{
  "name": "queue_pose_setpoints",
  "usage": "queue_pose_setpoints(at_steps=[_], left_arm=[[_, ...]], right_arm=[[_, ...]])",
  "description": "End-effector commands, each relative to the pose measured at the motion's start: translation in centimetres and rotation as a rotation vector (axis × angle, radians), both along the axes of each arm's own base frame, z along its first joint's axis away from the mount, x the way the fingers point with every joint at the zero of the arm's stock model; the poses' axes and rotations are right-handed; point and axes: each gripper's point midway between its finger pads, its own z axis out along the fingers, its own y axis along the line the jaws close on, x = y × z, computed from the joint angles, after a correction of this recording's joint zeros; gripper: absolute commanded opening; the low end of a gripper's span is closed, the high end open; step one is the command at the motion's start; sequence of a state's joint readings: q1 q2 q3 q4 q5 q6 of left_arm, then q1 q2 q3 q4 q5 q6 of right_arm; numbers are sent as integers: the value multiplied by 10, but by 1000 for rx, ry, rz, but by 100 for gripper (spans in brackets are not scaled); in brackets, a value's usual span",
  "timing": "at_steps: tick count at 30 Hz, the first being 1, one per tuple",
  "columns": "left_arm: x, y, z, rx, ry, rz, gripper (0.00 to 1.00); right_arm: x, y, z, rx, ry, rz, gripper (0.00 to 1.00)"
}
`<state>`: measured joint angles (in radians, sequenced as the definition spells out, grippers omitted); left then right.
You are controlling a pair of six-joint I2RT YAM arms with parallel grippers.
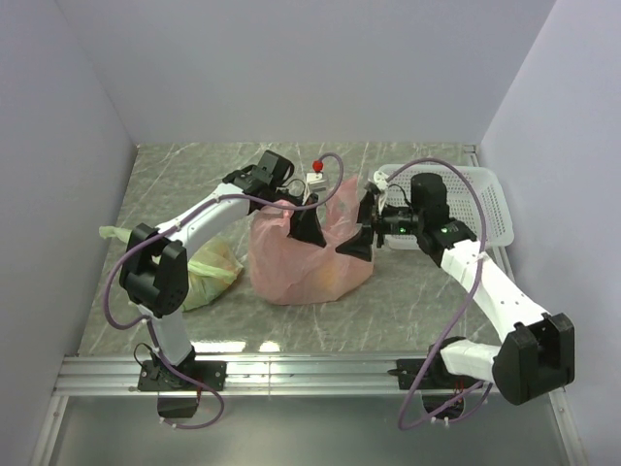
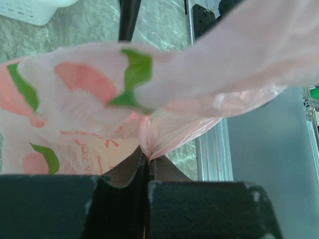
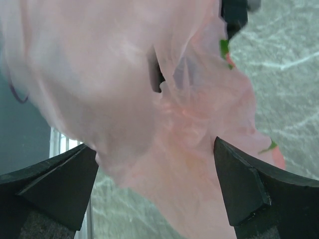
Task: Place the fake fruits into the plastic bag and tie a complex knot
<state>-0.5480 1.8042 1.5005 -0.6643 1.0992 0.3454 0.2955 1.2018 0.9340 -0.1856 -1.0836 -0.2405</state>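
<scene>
The salmon-pink plastic bag (image 1: 291, 262) stands in the middle of the table. My left gripper (image 1: 310, 233) is shut on a bunched strip of the bag's top; in the left wrist view the pink plastic (image 2: 164, 129) runs into the closed fingertips (image 2: 145, 158). My right gripper (image 1: 361, 229) is open at the bag's upper right side. In the right wrist view the pink plastic (image 3: 164, 149) hangs between the two spread fingers (image 3: 239, 184). The fake fruits show only as a faint yellow-orange shade low in the bag (image 1: 328, 277). The knot is not in view.
A pale green plastic bag (image 1: 209, 272) lies left of the pink bag, beside the left arm. A white slatted basket (image 1: 490, 209) stands at the right rear, behind the right arm. A small white camera with a red top (image 1: 316, 171) sits on the left gripper.
</scene>
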Motion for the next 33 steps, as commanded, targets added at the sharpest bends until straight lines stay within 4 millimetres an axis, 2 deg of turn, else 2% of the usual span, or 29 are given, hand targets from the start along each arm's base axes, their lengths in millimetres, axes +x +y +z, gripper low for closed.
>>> queue_pose_setpoints(at_steps=[1,4,8,15,20,23,26,27,29,30,31,33], left_arm=[[-1,-3,26,-67,-58,-35,7],[-8,-1,31,-91,-77,-63,8],[-13,1,33,-110,-103,-89,8],[-14,0,30,-124,-110,-121,8],[-13,0,27,-126,-119,-135,8],[-16,1,24,-126,-117,-146,9],[-17,2,20,-122,-120,-146,9],[-17,3,18,-119,-123,-144,9],[-18,3,15,-113,-120,-142,10],[-17,5,13,-110,-122,-137,10],[-15,6,12,-107,-124,-129,11],[-10,12,13,-104,-128,-108,12]], right_arm=[[20,9,11,33,-61,-68,100],[40,5,3,29,-68,-115,100],[51,8,1,29,-83,-73,100],[33,30,6,74,-52,122,100],[23,48,-6,77,-29,167,95],[32,51,-13,85,-2,132,84],[42,52,-17,95,39,103,65],[45,53,-19,103,64,92,50],[48,51,-22,104,87,83,35],[50,48,-25,101,101,75,21],[53,46,-27,97,114,65,14],[57,38,-31,84,115,53,10]])
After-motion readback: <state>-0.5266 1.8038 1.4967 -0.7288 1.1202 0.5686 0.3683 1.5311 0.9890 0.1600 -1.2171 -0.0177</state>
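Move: The pink bag's gathered film at the left fingertips lies about 5 cm left of the open right hand, some 3 cm ahead and 3 cm lower. The fruit-filled bag body is roughly 9 cm back, 9 cm left and 17 cm below; the white basket is some 7 cm ahead, 25 cm right and 20 cm below. From the left hand, that film is 1 cm ahead and 1 cm right, about level. Right hand dips forward, then sweeps some 5 cm left, closing on bag film beside the left's kept grip. ##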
